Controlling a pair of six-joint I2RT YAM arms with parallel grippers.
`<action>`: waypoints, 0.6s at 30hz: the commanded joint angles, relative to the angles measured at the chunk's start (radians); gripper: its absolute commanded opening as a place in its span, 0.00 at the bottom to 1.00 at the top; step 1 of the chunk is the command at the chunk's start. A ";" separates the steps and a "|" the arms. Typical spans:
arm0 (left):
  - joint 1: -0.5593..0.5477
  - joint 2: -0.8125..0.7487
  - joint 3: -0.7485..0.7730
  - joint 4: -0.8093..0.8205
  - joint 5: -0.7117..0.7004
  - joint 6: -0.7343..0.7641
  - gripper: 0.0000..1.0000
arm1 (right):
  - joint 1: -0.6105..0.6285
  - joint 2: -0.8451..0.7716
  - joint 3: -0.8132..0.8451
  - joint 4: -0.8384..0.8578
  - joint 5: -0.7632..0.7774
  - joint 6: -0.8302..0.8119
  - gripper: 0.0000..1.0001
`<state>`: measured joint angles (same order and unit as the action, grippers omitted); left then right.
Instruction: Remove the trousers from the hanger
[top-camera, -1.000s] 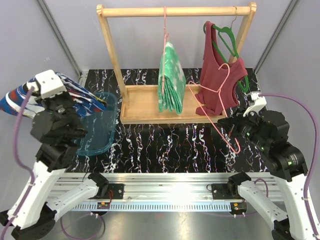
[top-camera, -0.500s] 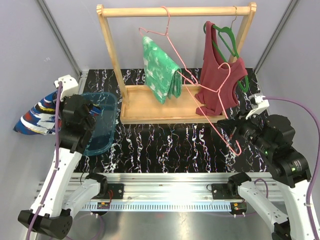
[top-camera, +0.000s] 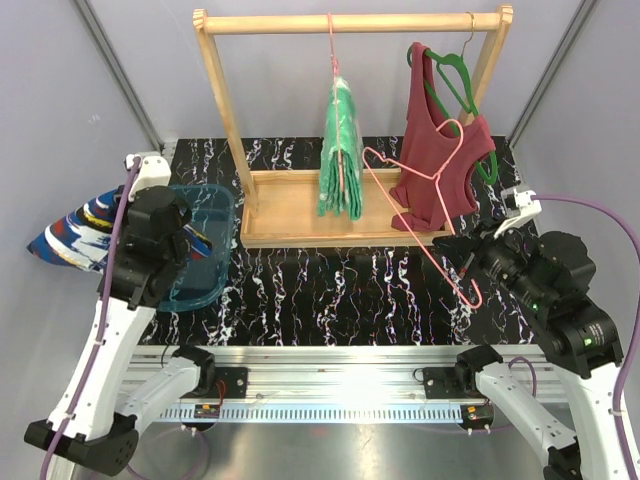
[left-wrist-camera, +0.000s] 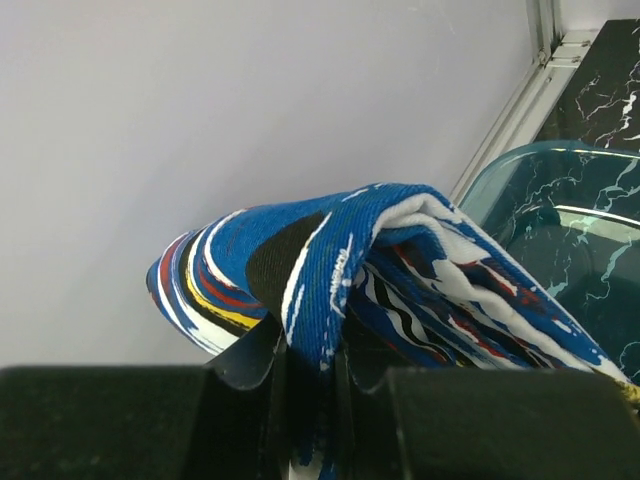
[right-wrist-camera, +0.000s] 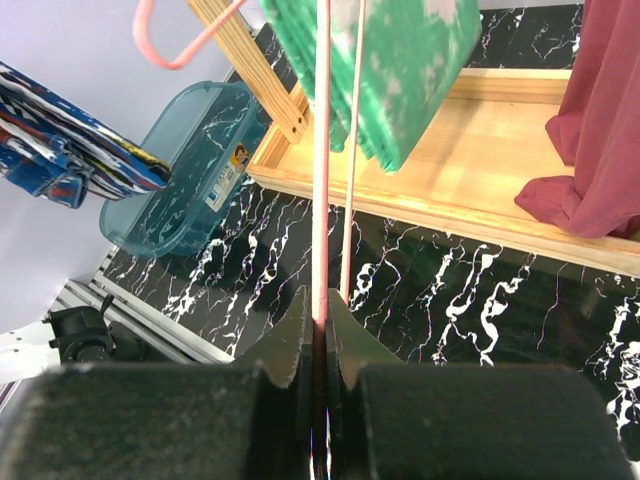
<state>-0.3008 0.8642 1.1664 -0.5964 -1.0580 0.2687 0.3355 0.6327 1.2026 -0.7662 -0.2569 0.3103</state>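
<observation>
The blue patterned trousers (top-camera: 68, 237) hang bunched beyond the table's left edge, with my left gripper (left-wrist-camera: 308, 350) shut on a fold of them (left-wrist-camera: 330, 260). The green-and-white trousers (top-camera: 340, 150) hang edge-on from a pink hanger (top-camera: 331, 50) on the wooden rack's rail (top-camera: 350, 22). My right gripper (right-wrist-camera: 320, 325) is shut on the wire of a second, bare pink hanger (right-wrist-camera: 321, 150), which slants from beside the green trousers (right-wrist-camera: 400, 60) down to the gripper (top-camera: 462, 255).
A teal plastic bin (top-camera: 205, 250) sits on the black marbled table beside the left arm. A maroon tank top (top-camera: 440, 170) hangs on a green hanger (top-camera: 450, 85) at the rack's right end. The rack's wooden base (top-camera: 290, 225) lies across the back.
The green trousers swung out sideways on their hanger and have come back to hanging edge-on. My left arm has carried the blue trousers lower. The right arm has barely moved.
</observation>
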 joint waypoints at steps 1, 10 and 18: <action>-0.043 -0.001 0.113 -0.052 -0.114 0.089 0.00 | 0.002 -0.022 -0.009 0.070 -0.025 -0.011 0.00; -0.112 0.010 -0.123 -0.072 -0.111 0.150 0.00 | 0.000 -0.047 -0.014 0.080 -0.071 -0.005 0.00; -0.112 0.191 -0.119 -0.065 -0.059 0.109 0.00 | 0.000 -0.074 -0.015 0.085 -0.081 0.000 0.00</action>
<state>-0.4084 1.0077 1.0210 -0.7345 -1.0897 0.3477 0.3355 0.5739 1.1843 -0.7448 -0.3149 0.3107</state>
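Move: The left gripper still pinches the blue trousers. The middle of the teal basket lies about 9 cm ahead of it, 8 cm to its right and some 28 cm below. The foot of the rack's left post is roughly 18 cm ahead and 20 cm right, and the green cloth hangs about 18 cm ahead and 38 cm right. From the right gripper, holding the empty pink hanger, the basket is about 15 cm ahead and 45 cm left. Keep the left gripper shut on the blue trousers and, after a slight lift, lower it about 9 cm towards the teal basket, easing a little right and then forward as it sinks. Tip the fingers down by some 25 degrees on the way. Hold the pink hanger with the right gripper, easing it back a couple of centimetres. ##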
